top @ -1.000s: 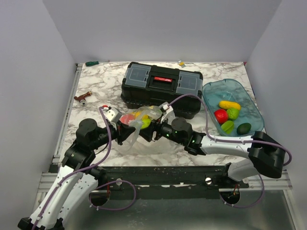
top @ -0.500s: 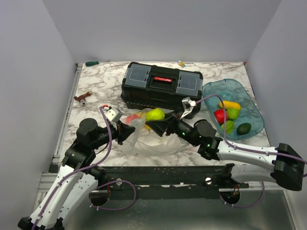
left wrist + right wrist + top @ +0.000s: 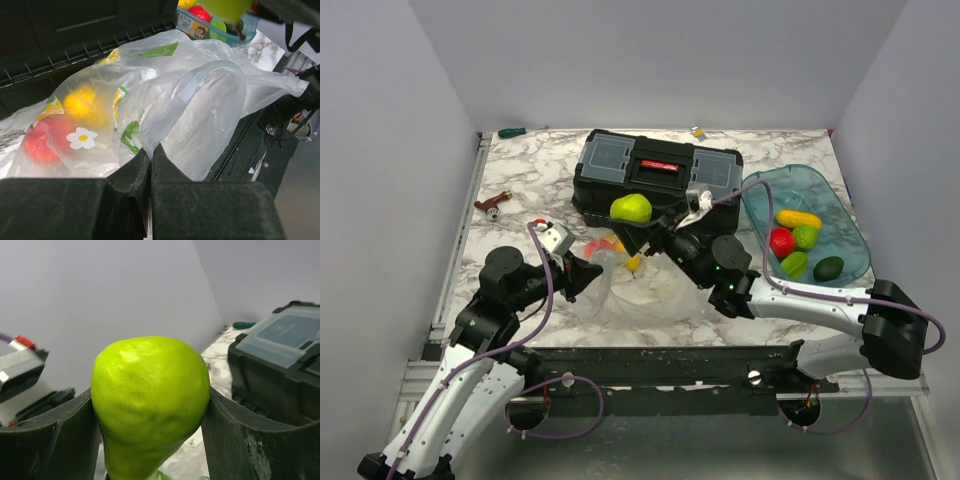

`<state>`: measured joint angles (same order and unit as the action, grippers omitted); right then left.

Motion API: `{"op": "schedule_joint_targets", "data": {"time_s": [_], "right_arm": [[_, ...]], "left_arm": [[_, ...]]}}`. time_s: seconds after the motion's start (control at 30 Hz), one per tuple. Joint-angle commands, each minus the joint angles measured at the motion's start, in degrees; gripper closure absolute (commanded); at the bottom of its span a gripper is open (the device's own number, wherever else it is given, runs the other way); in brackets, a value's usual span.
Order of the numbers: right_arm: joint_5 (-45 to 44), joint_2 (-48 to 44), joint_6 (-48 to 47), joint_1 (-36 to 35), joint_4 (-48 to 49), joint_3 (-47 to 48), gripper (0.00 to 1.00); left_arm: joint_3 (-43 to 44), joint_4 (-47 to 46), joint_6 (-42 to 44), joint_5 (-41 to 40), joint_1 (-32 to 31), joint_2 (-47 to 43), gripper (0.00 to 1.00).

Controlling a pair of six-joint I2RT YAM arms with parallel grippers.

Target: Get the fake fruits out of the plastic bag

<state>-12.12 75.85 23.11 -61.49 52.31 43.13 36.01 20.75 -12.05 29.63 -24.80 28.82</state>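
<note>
My right gripper point(image 3: 632, 222) is shut on a light green pear point(image 3: 631, 208) and holds it up in front of the black toolbox; the pear fills the right wrist view point(image 3: 150, 400). The clear plastic bag point(image 3: 645, 290) lies crumpled on the table before the toolbox. A red fruit point(image 3: 44, 141) and a yellow fruit point(image 3: 82, 102) lie inside it. My left gripper point(image 3: 150, 150) is shut on the bag's film at its left end point(image 3: 582, 275). Several fruits point(image 3: 798, 238) lie in the blue tray.
The black toolbox point(image 3: 656, 180) stands at centre back. The translucent blue tray point(image 3: 760, 190) is at the right. A red-handled tool point(image 3: 492, 204) lies at the left, a green-handled screwdriver point(image 3: 510, 131) at the back edge, and a small yellow object point(image 3: 698, 131) behind the toolbox.
My right gripper has pulled the green pear out of the bag and lifted it up and back toward the toolbox. My left gripper has kept its hold on the bag.
</note>
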Motion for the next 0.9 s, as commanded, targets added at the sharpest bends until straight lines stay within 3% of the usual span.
{"op": "schedule_joint_targets", "data": {"time_s": [0.0,0.13,0.3,0.43,0.67,0.87], "right_arm": [[-10.9,0.0,-6.6,0.0,-5.6,8.4,0.71],[-23.7,-2.7,-8.7,0.0,-18.9,11.7,0.71],[-37.4,-8.8,-10.6,0.8,-26.8,7.0,0.71],[-43.2,-12.0,-8.1,7.7,-39.1,6.3,0.71],[-35.4,-18.4,7.0,28.1,-56.8,2.8,0.71],[-26.4,-16.4,11.2,44.6,-60.2,0.7,0.71]], "left_arm": [[0.8,-0.4,0.1,-0.1,0.4,-0.9,1.00],[1.5,0.5,0.1,0.4,0.4,0.0,1.00],[1.1,0.0,0.0,0.0,0.4,-0.6,1.00],[1.1,-0.2,0.0,0.0,0.4,-0.4,1.00],[1.2,0.0,-0.1,0.2,0.4,0.3,1.00],[1.3,0.0,-0.2,0.6,0.5,0.5,1.00]]}}
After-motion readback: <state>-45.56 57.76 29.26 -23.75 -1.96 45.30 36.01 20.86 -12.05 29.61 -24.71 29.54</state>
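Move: I already have the green pepper in my right hand, up in the air. The tray it goes to has its middle about 41 cm to my right, 10 cm ahead and some 21 cm below; in it the corn lies about 39 cm right and 10 cm ahead, the tomato 35 cm right and 4 cm ahead. The toolbox's middle is roughly 16 cm ahead, 6 cm right. From my left hand the tray is some 49 cm right, 17 cm ahead. I swing the pepper right and a little forward, about 35 cm across, first lifting it some 4 cm and then sinking past the toolbox's right end to the left part of the tray. On the way my right wrist swings about 70 degrees clockwise and tips downward, the fingers keeping their grip. My left hand stays put, shut on the bag's edge. ##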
